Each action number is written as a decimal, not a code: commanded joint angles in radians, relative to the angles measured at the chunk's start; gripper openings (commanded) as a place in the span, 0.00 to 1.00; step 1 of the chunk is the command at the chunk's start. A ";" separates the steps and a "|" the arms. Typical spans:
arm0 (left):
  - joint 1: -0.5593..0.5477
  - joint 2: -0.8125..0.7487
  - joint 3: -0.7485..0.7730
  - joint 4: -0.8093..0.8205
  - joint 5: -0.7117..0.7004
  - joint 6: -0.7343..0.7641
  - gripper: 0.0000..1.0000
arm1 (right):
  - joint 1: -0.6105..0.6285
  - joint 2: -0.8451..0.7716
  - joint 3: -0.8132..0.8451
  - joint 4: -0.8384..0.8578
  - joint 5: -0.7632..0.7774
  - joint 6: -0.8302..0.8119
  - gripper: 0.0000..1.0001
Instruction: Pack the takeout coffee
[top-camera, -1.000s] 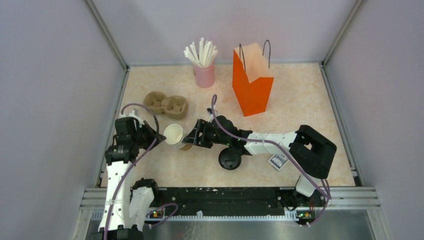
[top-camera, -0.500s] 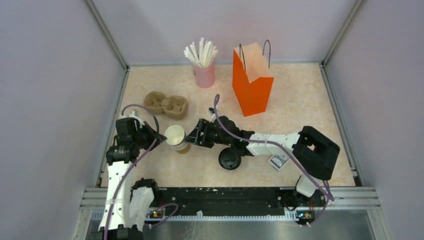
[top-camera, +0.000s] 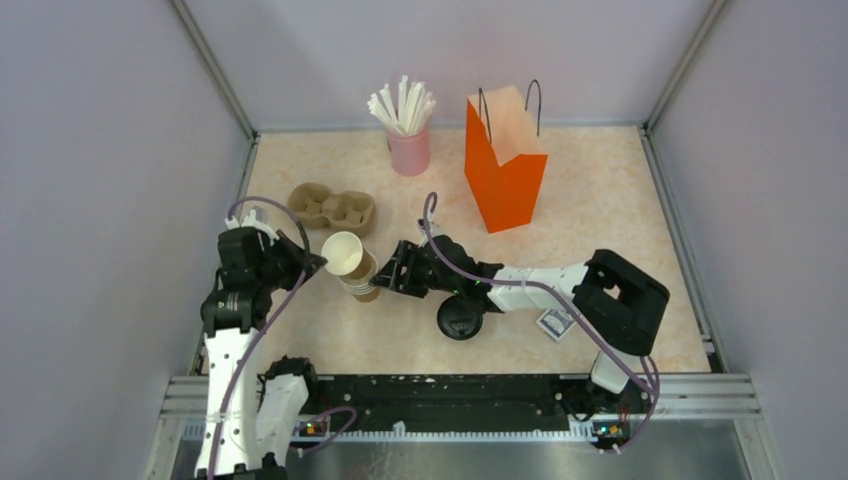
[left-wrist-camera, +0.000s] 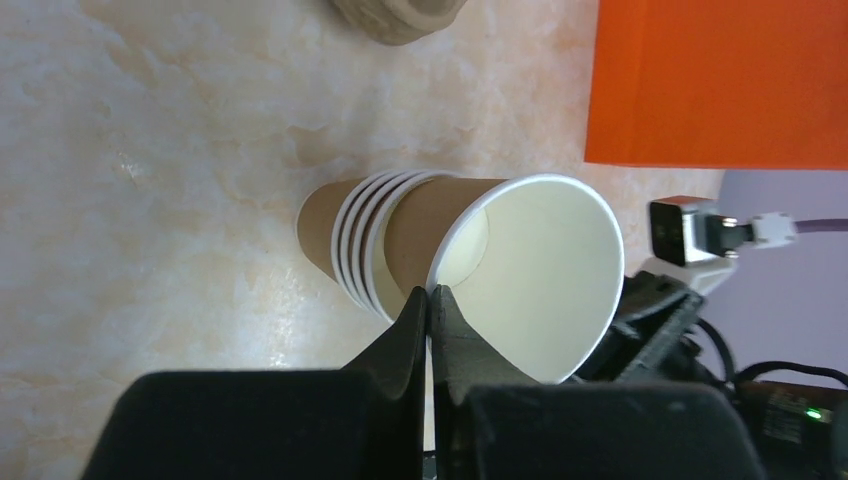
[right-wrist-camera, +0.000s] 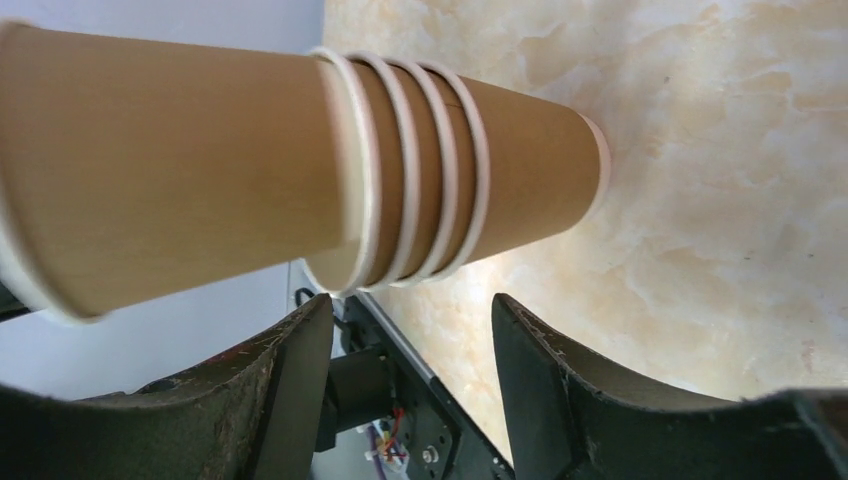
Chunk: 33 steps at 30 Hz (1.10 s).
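No takeout coffee with a black sip lid shows in any view. A stack of lidless brown paper cups (top-camera: 364, 287) (right-wrist-camera: 440, 170) leans on the table between the two arms. My left gripper (top-camera: 318, 263) (left-wrist-camera: 430, 292) is shut on the rim of the top cup (top-camera: 343, 253) (left-wrist-camera: 530, 270), which is tilted and partly drawn out of the stack (left-wrist-camera: 345, 245). My right gripper (top-camera: 388, 275) (right-wrist-camera: 405, 305) is open just beside the stack's rims, its fingers apart and not clamping it. The orange bag (top-camera: 505, 165) stands upright at the back.
A flat black lid (top-camera: 460, 318) lies under the right forearm, with a small packet (top-camera: 555, 321) beside it. A pulp cup carrier (top-camera: 332, 208) sits at the left back. A pink holder with white straws (top-camera: 408, 150) stands left of the bag.
My left gripper has moved up and away from the near edge with the top cup, drawing it out of the stack. The stack has shifted slightly; the right gripper stays beside it.
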 joint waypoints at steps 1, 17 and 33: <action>-0.003 -0.015 0.075 0.040 0.017 -0.044 0.00 | 0.008 0.034 0.034 0.029 0.005 -0.020 0.58; -0.002 -0.004 0.338 0.076 -0.301 0.054 0.00 | 0.008 0.038 0.091 0.077 -0.007 -0.190 0.78; -0.002 0.024 0.308 0.120 -0.231 0.093 0.00 | 0.055 0.256 0.275 0.145 -0.058 -0.199 0.87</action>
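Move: The left hand still pinches the top cup's rim, that cup already half drawn out of the cup stack; the cup carrier lies about 14 cm ahead, 1 cm left and 16 cm lower, the stack 6 cm right, 2 cm back, 11 cm lower. From the open right hand, the stack is roughly 5 cm left, 1 cm back and 4 cm lower, the carrier 14 cm ahead and 10 cm left, the black lid 7 cm back and 16 cm right, both some 10 cm lower. The left hand, keeping its pinch on the rim, draws the cup up about 13 cm clear of the stack and swings it some 5 cm left and slightly forward, its fingers tilting upward and turning somewhat counter-clockwise, about 25 degrees in all, before it eases to a stop high up. The right hand first dips a little and comes back up, then spreads its fingers from part open to nearly full and reaches 5 cm left and 2 cm forward, tipping its fingers up a little and sinking at the end, so that they come around the remaining stack with one fingertip against the side of the cups. ##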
